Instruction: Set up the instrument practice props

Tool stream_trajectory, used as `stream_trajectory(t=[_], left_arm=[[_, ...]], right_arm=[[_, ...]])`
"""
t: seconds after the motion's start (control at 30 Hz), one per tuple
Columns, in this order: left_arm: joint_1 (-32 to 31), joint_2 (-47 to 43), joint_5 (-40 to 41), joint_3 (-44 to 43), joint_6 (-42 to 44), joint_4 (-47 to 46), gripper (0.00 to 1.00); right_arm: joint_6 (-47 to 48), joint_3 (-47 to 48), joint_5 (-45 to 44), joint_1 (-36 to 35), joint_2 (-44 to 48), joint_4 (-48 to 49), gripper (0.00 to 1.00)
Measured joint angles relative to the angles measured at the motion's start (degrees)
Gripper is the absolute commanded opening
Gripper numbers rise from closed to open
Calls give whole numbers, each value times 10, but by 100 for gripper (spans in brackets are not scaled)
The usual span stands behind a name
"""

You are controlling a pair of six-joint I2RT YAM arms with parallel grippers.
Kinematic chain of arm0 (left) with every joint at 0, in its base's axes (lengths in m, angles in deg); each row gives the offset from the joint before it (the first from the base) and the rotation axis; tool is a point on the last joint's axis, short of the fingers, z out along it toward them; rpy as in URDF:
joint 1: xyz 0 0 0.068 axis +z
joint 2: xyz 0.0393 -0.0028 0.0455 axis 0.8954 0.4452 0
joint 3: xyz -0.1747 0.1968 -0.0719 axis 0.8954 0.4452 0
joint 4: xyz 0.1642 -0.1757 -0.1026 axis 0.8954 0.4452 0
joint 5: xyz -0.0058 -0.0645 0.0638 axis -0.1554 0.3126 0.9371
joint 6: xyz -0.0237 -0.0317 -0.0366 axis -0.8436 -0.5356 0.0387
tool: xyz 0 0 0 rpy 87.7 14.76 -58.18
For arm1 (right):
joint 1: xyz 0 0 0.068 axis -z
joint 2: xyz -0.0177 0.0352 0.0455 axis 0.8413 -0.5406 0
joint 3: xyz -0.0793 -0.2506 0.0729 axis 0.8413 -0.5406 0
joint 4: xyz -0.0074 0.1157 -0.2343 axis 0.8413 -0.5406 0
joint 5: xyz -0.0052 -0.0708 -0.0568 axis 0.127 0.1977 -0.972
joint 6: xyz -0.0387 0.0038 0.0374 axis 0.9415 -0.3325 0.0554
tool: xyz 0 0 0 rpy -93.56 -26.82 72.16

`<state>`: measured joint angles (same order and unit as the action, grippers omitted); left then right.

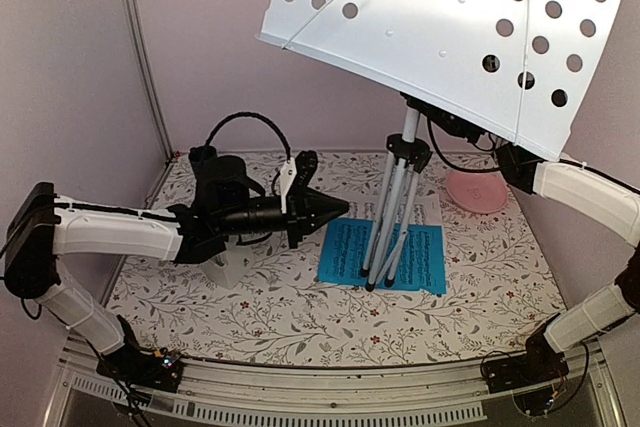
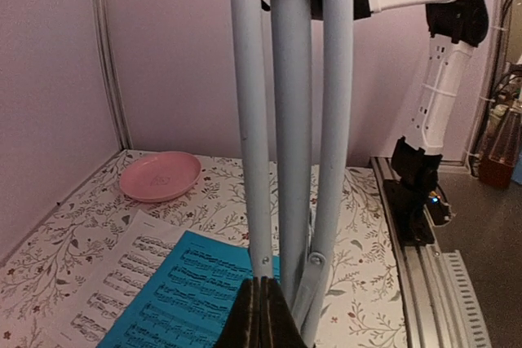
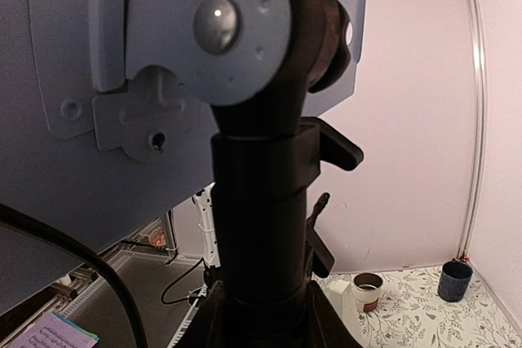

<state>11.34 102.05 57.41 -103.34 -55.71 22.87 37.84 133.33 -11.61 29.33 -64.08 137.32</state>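
Observation:
The music stand's pale perforated desk [image 1: 450,27] tilts high at the upper right on its folded tripod legs [image 1: 392,212] [image 2: 291,120]. The leg tips hang above the bright blue music sheet [image 1: 350,247] [image 2: 188,291], which overlaps the white sheet [image 2: 114,275]. My left gripper [image 1: 340,209] [image 2: 261,287] is shut and holds nothing, its tips just in front of the legs near their lower joints. My right gripper [image 3: 263,303] is shut on the stand's black neck below the desk hinge, and the desk mostly hides it from above. A white metronome [image 1: 228,265] stands partly under my left arm.
The pink plate [image 1: 478,192] [image 2: 160,175] lies at the back right beside the sheets. A dark blue cup [image 3: 453,280] and a brown cup [image 3: 368,289] stand near the back wall. A metal frame post [image 1: 140,47] rises at the left rear corner.

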Motion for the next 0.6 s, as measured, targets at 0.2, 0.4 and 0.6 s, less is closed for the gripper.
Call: stream_trajectory(t=[0.2,0.4,0.6], left_arm=[[-32,47,-6,-12,-23,-21,0],[-41,73,-5,-40,-35,-33,0],[-53,96,-3,-62,-42,-45,0]], right_arm=[[4,8,19,-16,0,2,0],[7,15,19,-30,-9,2,0],[12,16,19,-44,-14,1,0]])
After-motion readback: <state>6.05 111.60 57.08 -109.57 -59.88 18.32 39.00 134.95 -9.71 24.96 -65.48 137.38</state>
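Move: The closed left fingers point to the robot's right at the music stand's bunched tripod legs, about 8 cm off to the right and practically level with them in reach and height. The legs' black collar is about 12 cm higher, on the same line. The blue sheet music lies about 9 cm farther out and 9 cm right of the left hand, some 27 cm down. The right hand holds the stand's neck; the legs hang roughly 22 cm beneath it and 4 cm to its left. The right hand keeps its grip on the black neck and draws the stand about 2 cm back and 2 cm left, turning slightly counter-clockwise. The left hand, fingers still shut, pokes some 5 cm to the right with a small shift back, dipping first and then coming partly up again; its tips arrive right at the legs, between the outer two in its own view, though contact can't be made out for certain. ##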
